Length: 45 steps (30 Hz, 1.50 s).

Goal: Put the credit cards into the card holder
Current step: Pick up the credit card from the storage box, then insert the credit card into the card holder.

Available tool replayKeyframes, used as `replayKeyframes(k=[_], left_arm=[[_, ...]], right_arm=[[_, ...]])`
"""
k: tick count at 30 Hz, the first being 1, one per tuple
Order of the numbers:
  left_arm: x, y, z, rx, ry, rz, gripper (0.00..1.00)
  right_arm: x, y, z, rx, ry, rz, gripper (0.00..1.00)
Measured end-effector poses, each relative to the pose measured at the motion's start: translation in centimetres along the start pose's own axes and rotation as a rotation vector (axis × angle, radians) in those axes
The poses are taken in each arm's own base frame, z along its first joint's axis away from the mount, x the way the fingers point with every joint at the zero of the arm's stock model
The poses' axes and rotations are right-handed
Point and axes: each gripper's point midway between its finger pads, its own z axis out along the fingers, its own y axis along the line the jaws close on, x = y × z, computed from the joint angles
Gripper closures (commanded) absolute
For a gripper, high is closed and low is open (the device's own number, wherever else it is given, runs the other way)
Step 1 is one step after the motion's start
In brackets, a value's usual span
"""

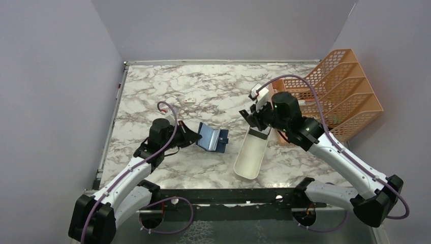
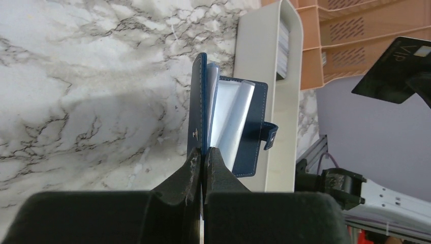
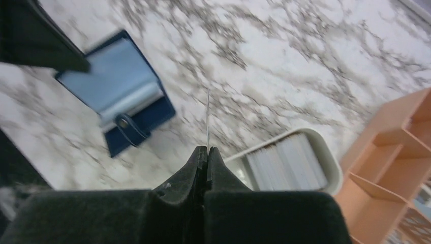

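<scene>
The navy card holder (image 1: pixel 212 138) stands open on the marble, its pale blue sleeves (image 2: pixel 231 122) showing. My left gripper (image 2: pixel 204 151) is shut on the edge of its left panel (image 2: pixel 197 101) and keeps that panel upright. My right gripper (image 3: pixel 207 149) is shut on a dark credit card, which shows edge-on as a thin line (image 3: pixel 208 117) in the right wrist view and as a black card (image 2: pixel 394 71) in the left wrist view. It hangs above the far end of the tray, right of the card holder (image 3: pixel 114 86). More credit cards (image 3: pixel 287 162) lie stacked in the tray.
A long white tray (image 1: pixel 251 152) lies just right of the card holder. An orange mesh file rack (image 1: pixel 338 91) stands at the back right, close behind the right arm. A tiny white block with a red mark (image 1: pixel 190 99) lies further back on the table.
</scene>
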Motion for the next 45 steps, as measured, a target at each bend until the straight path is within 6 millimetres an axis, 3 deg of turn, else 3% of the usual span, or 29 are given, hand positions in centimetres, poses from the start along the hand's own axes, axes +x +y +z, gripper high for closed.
replayKeyframes(k=[5,10,16,21,28,35,41,45], left_arm=[[-0.9,-1.2,0.2,0.059,-0.049,-0.059,1.00],[0.1,-0.4,0.5,0.076,-0.059,-0.174,1.00],[0.0,-0.5,0.4,0.092,-0.082,-0.267,1.00],[-1.0,-0.8,0.1,0.113,-0.144,-0.282,1.00],[1.4,3.8,1.3,-0.028,-0.120,-0.333,1.00],[0.9,4.4,1.2,-0.048,-0.163,-0.299,1.00],[1.7,6.1,1.1,-0.103,-0.162,-0.272,0.73],[1.9,7.5,0.9,-0.174,-0.161,-0.244,0.62]], right_arm=[[-5.3,2.5,0.0,-0.119,-0.163,0.270,0.99],[-7.3,5.2,1.6,-0.258,-0.204,0.564,0.99],[-4.3,6.8,5.2,-0.294,-0.137,0.848,0.99],[-1.8,8.7,8.9,-0.308,-0.047,0.955,0.99],[1.9,12.3,12.9,-0.305,0.105,0.975,0.99],[4.1,13.6,15.6,-0.264,0.185,0.993,0.99],[6.0,12.7,17.0,-0.168,0.220,0.995,0.99],[6.1,12.2,17.3,-0.135,0.216,0.986,0.99]])
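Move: The open card holder's middle lies some 16 cm to the left of the right hand, which already grips the black card, about 2 cm nearer the base and 12 cm below. The storage box is almost straight under this hand: 1 cm back, 1 cm right, 21 cm down. The orange rack's middle is about 15 cm ahead, 25 right and 16 below. From the left hand, shut on the cover's edge, the holder's middle is about 5 cm right, 1 ahead and 3 below. Swing the right gripper about 16 cm left from above the storage box to the card holder, rising some 5 cm first, then sinking well below its starting height, rolling and tipping the fingers down while keeping hold of the black card. Lower the left gripper with the holder about 7 cm, easing left and turning a little counter-clockwise, then open its fingers partway to let go of the cover. ##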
